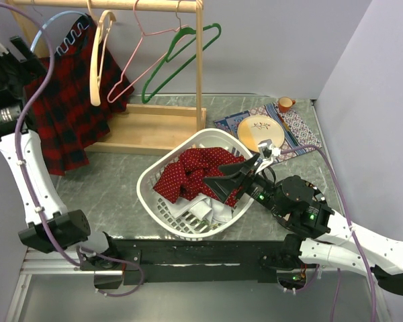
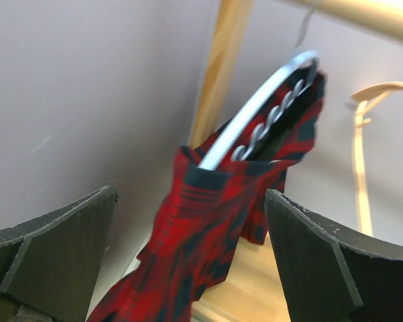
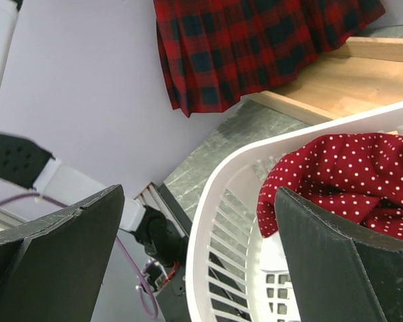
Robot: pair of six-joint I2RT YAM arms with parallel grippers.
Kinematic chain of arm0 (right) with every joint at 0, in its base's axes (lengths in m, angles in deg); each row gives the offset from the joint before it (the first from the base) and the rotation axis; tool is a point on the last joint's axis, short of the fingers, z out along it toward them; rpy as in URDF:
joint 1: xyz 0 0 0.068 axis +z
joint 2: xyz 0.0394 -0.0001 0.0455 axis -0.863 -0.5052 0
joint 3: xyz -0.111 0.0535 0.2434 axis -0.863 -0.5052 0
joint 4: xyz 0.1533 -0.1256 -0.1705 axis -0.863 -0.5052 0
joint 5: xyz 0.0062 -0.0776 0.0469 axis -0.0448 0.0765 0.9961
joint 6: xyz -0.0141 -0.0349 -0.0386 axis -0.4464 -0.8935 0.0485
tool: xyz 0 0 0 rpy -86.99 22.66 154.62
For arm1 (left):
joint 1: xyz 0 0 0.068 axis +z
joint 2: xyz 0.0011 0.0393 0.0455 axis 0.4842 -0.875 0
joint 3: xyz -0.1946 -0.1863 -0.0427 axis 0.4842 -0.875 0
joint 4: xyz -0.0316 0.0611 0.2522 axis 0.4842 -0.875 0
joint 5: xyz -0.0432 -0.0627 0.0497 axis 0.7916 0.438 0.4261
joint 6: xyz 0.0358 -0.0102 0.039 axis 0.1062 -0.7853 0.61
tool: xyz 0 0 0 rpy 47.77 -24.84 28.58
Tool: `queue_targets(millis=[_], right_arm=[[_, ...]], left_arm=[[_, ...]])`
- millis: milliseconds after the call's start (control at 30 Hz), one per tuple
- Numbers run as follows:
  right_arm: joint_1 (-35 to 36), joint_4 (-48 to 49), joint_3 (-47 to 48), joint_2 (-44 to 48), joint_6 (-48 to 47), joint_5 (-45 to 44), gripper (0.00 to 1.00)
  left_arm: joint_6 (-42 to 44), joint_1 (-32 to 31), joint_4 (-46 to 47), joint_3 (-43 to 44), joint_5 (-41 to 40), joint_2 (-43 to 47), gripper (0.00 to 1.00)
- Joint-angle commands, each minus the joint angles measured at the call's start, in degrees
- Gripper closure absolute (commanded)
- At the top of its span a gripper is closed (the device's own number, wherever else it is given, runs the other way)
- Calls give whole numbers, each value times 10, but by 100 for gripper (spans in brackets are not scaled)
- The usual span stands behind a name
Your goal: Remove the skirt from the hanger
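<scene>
A red and dark plaid skirt [image 1: 70, 114] hangs from a pale blue hanger [image 1: 54, 23] at the left end of the wooden rack [image 1: 200, 60]. My left gripper [image 1: 17, 57] is raised just left of the skirt and is open. In the left wrist view the skirt [image 2: 208, 221] and the hanger [image 2: 255, 114] show between the spread fingers of the left gripper [image 2: 190, 201], still apart from them. My right gripper [image 1: 232, 178] hovers open over the basket, holding nothing. In the right wrist view the right gripper [image 3: 198, 194] frames the basket rim, with the skirt [image 3: 255, 47] far behind.
A white laundry basket [image 1: 154, 194] holds a red polka-dot cloth [image 1: 195, 171]. Cream [image 1: 97, 60], pink [image 1: 138, 60] and green [image 1: 178, 57] hangers hang bare on the rack. A plate [image 1: 258, 127] on a patterned mat and an orange cup [image 1: 285, 103] sit at the back right.
</scene>
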Motion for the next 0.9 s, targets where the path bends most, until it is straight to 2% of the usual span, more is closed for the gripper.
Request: queue_targets(millis=[0,100,233,333,467,600,700,867], right_arm=[[3,0,9,1,-15,4,0],[2,5,6,0,-19,1,0],[2,17,1,-5,-26,-9,0],[1,11,8,-15,-31,-11,0],[2,15,11,-18,-33,-9,0],[2,18,11,-20,-32,-8,0],[2,18,13,-22,-34,-9,0],[2,21,13,-26,-35,-9,0]], left_arm=[[-19,25,13,-3,75,-11,3],[-13,36,21,-8,94,-28,3],[1,35,56,-37,162,-37,1],[5,35,76,-54,182,-38,9],[7,34,94,-53,204,-42,27],[2,34,102,-42,230,-52,40],[-14,33,102,-45,262,-55,42],[-12,21,107,-48,248,-58,41]])
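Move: The skirt's near waistband end, where the blue hanger's tip sits in it, lies about 6 cm ahead of the left hand, nearly in line and some 3 cm below. The blue hanger's middle is roughly 13 cm ahead, 3 cm right and a little above; the empty wooden hanger about 9 cm ahead, 14 cm right and 4 cm below. From the right hand, that waistband end is around 30 cm ahead, 48 cm left and 13 cm above. Forward and down, about 5 cm each, the left hand goes to the waistband end on the blue hanger's tip, turning some 20 degrees clockwise until it points nearly straight ahead and easing a little right late on. Once low enough, its wide-open fingers narrow to a bit over half, one either side of the waistband end; a firm pinch can't be seen. ##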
